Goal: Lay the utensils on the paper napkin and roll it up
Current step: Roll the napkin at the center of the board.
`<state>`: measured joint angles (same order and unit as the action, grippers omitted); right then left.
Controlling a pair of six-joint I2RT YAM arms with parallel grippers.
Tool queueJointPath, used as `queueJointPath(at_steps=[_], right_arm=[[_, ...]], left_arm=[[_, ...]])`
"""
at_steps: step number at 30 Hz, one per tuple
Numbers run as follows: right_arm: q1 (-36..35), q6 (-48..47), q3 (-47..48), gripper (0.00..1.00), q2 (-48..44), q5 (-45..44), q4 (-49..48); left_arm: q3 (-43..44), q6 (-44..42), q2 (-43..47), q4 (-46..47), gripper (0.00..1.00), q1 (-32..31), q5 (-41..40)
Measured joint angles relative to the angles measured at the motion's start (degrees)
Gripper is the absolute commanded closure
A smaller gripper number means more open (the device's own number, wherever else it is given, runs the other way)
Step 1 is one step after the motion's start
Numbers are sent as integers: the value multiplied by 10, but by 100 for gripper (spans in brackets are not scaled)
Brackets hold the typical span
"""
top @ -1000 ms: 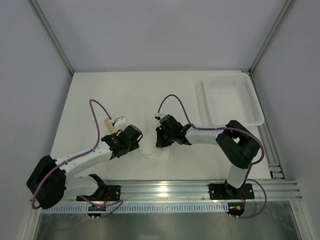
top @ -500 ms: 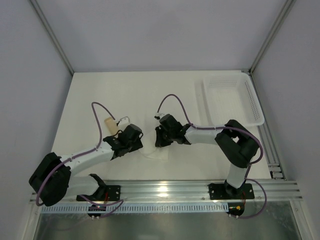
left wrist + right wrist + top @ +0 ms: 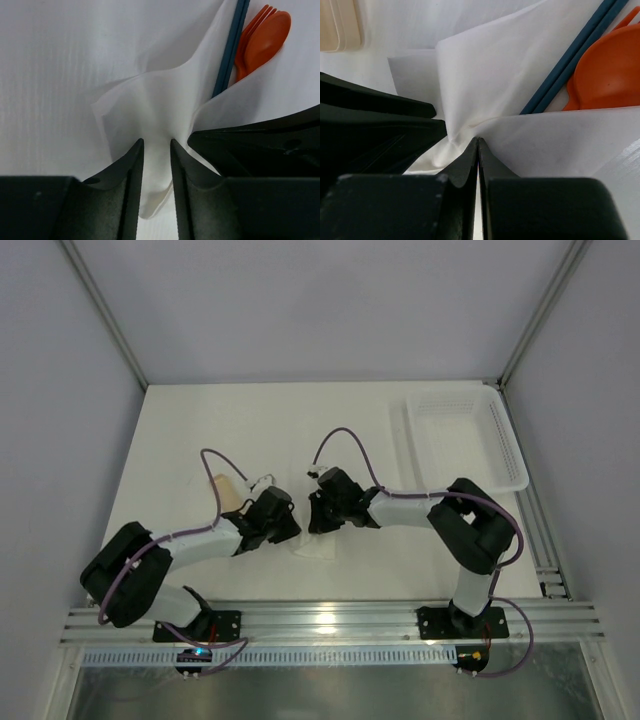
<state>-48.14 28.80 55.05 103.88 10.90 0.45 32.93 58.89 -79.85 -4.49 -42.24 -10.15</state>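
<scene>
The white paper napkin lies creased on the table between my two grippers. In the left wrist view its flaps fold over the utensils: an orange spoon and fork and dark blue chopsticks stick out at the top right. My left gripper stands narrowly open, with a raised fold of napkin in the gap between its fingers. My right gripper is shut, its tips pinched on a napkin flap beside the chopsticks and spoon.
A pale tan wood-like piece lies left of the napkin, beside the left arm, and shows again as a tan piece. A white mesh basket stands at the back right. Purple cables loop over both arms.
My left gripper has slid right onto the napkin's left side and its jaws have narrowed around a fold. The right gripper has stayed shut in place.
</scene>
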Motion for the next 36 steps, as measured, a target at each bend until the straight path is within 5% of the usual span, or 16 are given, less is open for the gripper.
queueJointPath(at_steps=[5, 12, 19, 36], right_arm=[[0, 0, 0, 96, 0, 0, 0], [0, 0, 0, 96, 0, 0, 0], [0, 0, 0, 96, 0, 0, 0], [0, 0, 5, 96, 4, 3, 0]], left_arm=[[6, 7, -16, 16, 95, 0, 8], [6, 11, 5, -18, 91, -1, -8], [6, 11, 66, -39, 100, -7, -12], [6, 12, 1, 8, 100, -7, 21]])
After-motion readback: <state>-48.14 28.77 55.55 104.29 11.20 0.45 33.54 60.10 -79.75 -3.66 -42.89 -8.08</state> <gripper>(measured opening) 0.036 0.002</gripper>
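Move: The napkin's crease beside the right fingertips is the left hand's target, about 1 cm to its right, level fore and aft and 1 cm below. The napkin's loose flap lies some 2 cm ahead and 2 cm left of the left hand, the spoon bowl about 8 cm ahead and 5 cm right, the wooden tray 7 cm ahead and 15 cm left. From the right hand, the crease is about 2 cm left, 1 cm below. Closing first, the left fingers shut at the napkin fold, rise about 3 cm off it, then come down again shut, a good 1 cm to the right of where they began, onto the crease close beside the right fingertips. The wrist hardly turns. The right hand stays put, its shut fingertips still holding the napkin's fold down. ##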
